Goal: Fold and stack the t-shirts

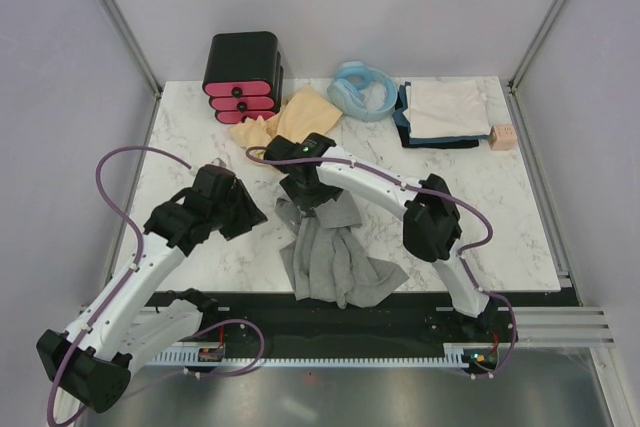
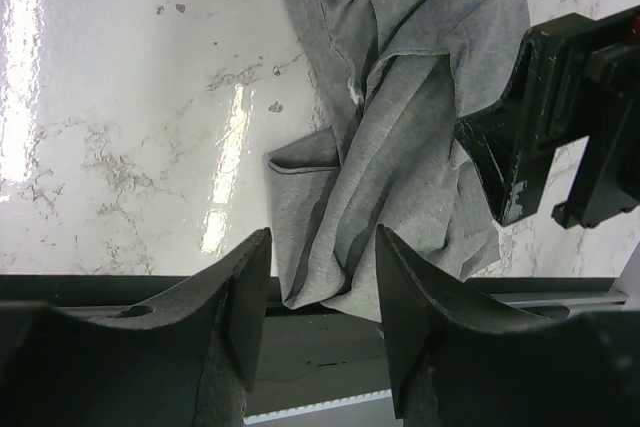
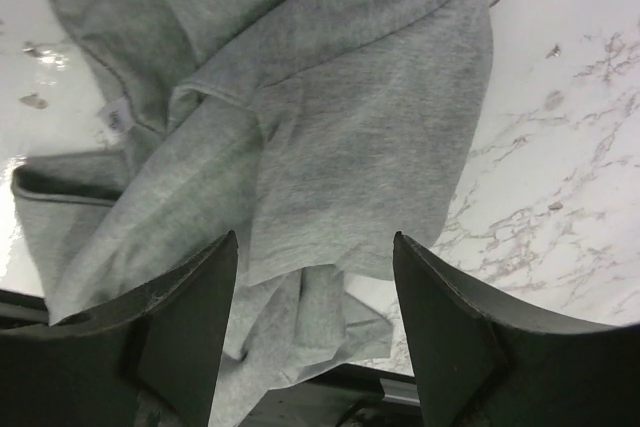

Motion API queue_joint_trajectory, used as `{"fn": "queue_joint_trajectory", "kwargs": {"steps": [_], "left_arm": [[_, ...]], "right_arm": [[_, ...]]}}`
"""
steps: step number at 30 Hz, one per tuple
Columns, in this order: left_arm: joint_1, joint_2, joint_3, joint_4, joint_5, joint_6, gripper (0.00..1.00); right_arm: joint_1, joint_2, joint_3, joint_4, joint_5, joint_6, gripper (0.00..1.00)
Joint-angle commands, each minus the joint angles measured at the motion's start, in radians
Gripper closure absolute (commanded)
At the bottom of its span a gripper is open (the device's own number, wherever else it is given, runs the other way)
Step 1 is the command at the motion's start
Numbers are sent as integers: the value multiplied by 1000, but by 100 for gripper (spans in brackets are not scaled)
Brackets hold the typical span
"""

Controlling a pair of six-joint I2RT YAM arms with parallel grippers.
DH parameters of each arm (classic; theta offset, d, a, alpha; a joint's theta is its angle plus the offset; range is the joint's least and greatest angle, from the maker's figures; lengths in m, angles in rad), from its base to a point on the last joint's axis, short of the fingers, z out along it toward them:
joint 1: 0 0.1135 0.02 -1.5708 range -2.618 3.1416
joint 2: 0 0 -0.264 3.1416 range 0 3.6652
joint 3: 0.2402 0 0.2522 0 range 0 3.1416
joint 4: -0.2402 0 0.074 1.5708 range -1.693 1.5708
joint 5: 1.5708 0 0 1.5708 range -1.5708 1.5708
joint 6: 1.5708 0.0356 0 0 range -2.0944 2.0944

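A large heather-grey t-shirt (image 1: 330, 259) lies crumpled at the table's front middle, its lower edge hanging over the front rim. My right gripper (image 1: 305, 189) hovers over the shirt's far end, open; in the right wrist view the grey t-shirt (image 3: 330, 127) spreads beneath the empty gap of that gripper (image 3: 315, 332). My left gripper (image 1: 238, 211) stands open just left of the shirt; the left wrist view has the grey t-shirt (image 2: 400, 127) beyond its gripper (image 2: 320, 322), with nothing held. A tan-yellow t-shirt (image 1: 292, 117) lies loose at the back. A whitish t-shirt (image 1: 445, 107) tops a folded stack over dark ones (image 1: 432, 141).
A black box with pink drawers (image 1: 243, 77) stands at the back left. A light-blue coiled hose (image 1: 362, 90) lies beside the folded stack. A small pink block (image 1: 502, 137) sits at the back right. Bare marble table (image 1: 500, 217) shows to the right.
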Motion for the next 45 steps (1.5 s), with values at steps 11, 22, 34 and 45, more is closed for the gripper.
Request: {"fn": "queue_joint_trajectory", "kwargs": {"steps": [11,22,34,45], "left_arm": [[-3,-39,-30,-11,-3,-2,47],[-3,-10,-32,-10,4,-1,48],[-3,-14,-32,-11,-2,5,47],[-3,-30,-38,-22,-17,13,48]], "right_arm": [[-1,60,2,2,36,-31,27],[23,46,78,-38,32,-21,28],[29,134,55,-10,75,-40,29],[29,103,13,27,190,-8,96]]}}
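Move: The raised fold of the grey t-shirt near its seam lies nearly straight under the open right hand, about 6 cm down and at most 1 cm farther out. At about that same low height, the crumpled yellow t-shirt is some 18 cm ahead and 4 cm left of the hand, and the blue headphones are about 32 cm ahead and 13 cm right. From the idle left hand, the fold is roughly 9 cm ahead, 11 cm right and 11 cm below. The right fingers come down onto the grey t-shirt and pinch the raised fold by its seam, closing from wide to mostly shut right at the end. The hand first dips about 3 cm, lifts nearly 2 cm while edging some 2 cm left, then sinks about 4 cm straight onto the cloth, the wrist tilting slightly. ##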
